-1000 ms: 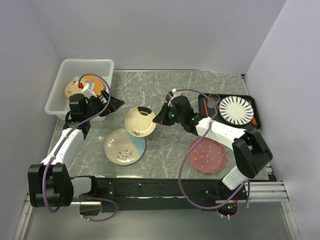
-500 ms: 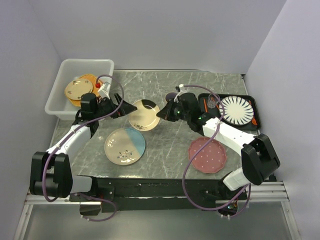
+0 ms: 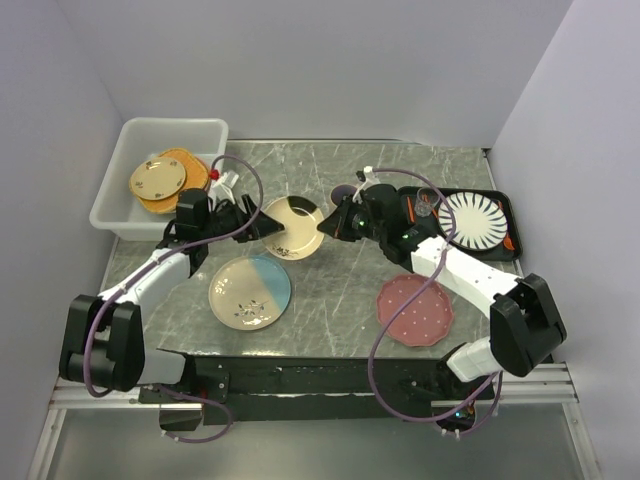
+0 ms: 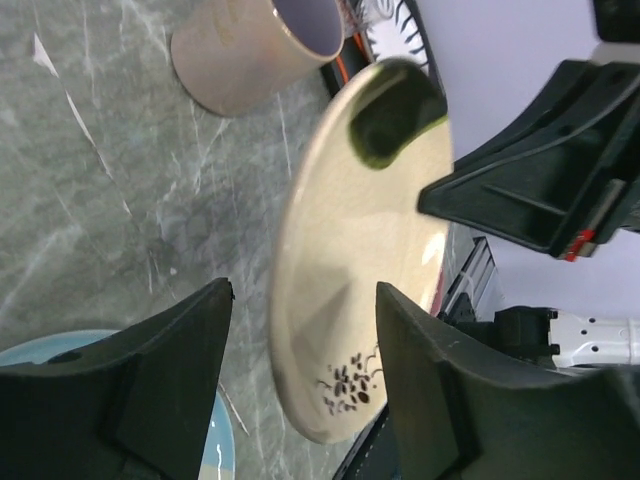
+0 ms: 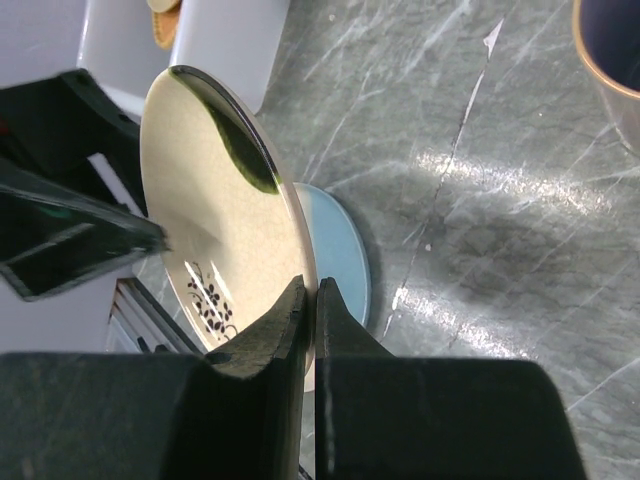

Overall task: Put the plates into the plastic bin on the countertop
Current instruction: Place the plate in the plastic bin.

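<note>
A small cream plate with a dark floral sprig hangs tilted above the countertop. My right gripper is shut on its right rim, and the rim sits pinched between the fingers in the right wrist view. My left gripper is open, with its fingers on either side of the plate's left edge. The plastic bin at the far left holds a cream floral plate on an orange one. A cream-and-light-blue plate and a pink dotted plate lie on the countertop.
A black tray at the right holds the white plate with black stripes. A beige mug stands behind the held plate, partly hidden in the top view. Grey walls close in the back and sides.
My left gripper has swung from the bin to the right and now straddles the cream plate's left edge. My right gripper has carried the plate a little right and back.
</note>
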Robot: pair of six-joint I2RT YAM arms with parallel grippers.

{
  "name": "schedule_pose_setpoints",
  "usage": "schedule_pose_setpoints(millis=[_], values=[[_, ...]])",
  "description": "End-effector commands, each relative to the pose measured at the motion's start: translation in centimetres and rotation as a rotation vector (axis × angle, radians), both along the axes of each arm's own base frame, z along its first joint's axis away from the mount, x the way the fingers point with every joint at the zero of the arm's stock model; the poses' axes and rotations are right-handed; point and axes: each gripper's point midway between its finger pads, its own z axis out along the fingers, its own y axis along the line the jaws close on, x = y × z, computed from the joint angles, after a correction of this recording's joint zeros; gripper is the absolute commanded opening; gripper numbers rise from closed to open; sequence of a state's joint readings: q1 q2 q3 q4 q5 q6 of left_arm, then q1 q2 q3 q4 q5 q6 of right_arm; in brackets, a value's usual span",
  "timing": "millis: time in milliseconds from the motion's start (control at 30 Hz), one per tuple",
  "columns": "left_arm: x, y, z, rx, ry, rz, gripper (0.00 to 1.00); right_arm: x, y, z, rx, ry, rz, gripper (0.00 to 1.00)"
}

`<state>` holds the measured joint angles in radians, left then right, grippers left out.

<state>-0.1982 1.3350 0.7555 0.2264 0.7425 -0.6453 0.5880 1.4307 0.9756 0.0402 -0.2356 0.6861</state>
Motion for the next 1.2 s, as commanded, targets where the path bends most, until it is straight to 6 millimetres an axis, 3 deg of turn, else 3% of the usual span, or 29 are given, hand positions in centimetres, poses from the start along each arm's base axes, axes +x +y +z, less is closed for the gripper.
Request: schedule_pose_setpoints(millis=[0,133,167,233,533,600,667,700,800,1167], values=[[0.3,-0.6,-0.1,0.033,-0.029,-0.027,0.60,0.7,0.1,4.5,0.068,-0.109,-0.006,0.00],[0.3,-0.9,-0.4,0.036,-0.020,-0.034,0.35,0.8,0.4,4.2,0.069,-0.102,0.005,0.00],[0.3,-1.0,-0.5,0.035,-0.019,-0.033,0.18,0.8,0.5,4.2,0.070,-0.100,0.008,0.00],[0.5,-0.9,-0.6,0.041,-0.014,-0.025,0.01,0.8,0.5,4.1,0.072,-0.101,0.010,0.00],[0.7,-0.7,-0.7,0.052,-0.010,-0.003,0.01,0.7,0.8,3.9,0.076,-0.095,0.028,0.00],[0.8,-0.6,-0.5,0.052,-0.017,0.012,0.01,0.6,1.0,4.1,0.084,-0.100,0.049,0.05],[0.8,-0.6,-0.2,0.044,-0.023,0.016,0.01,0.3,1.2,3.9,0.093,-0.097,0.066,0.13],[0.8,-0.6,-0.1,0.041,-0.026,0.020,0.01,0.4,1.2,4.0,0.097,-0.101,0.064,0.27],[0.9,-0.6,0.3,0.038,-0.033,0.026,0.01,0.2,1.1,3.7,0.096,-0.098,0.065,0.43],[1.3,-0.5,0.8,0.031,-0.039,0.044,0.01,0.1,-0.1,2.7,0.052,-0.099,0.031,0.85]])
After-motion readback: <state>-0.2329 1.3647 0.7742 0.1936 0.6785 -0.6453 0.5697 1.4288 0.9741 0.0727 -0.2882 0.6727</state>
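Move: The small cream plate with the dark patch is already in the air, pinched by its right rim in the right hand; its middle is about 6 cm left of that hand and level with it. From the left hand's half-open fingers its middle lies some 5 cm to the right, 1 cm ahead. From the left hand, the mug is roughly 15 cm right and 7 ahead, the cream-and-blue plate 6 left and 10 back, the bin 26 left and 14 ahead, all well below. The left fingers shut on the left rim of the small plate, the hand easing about 1 cm to the right and dipping a centimetre or two as they close, then keep that pinch almost in place. Only once that grip is firm do the right fingers spread wide and let go of the right rim, the right hand staying where it is with the rim still between its open fingers. ##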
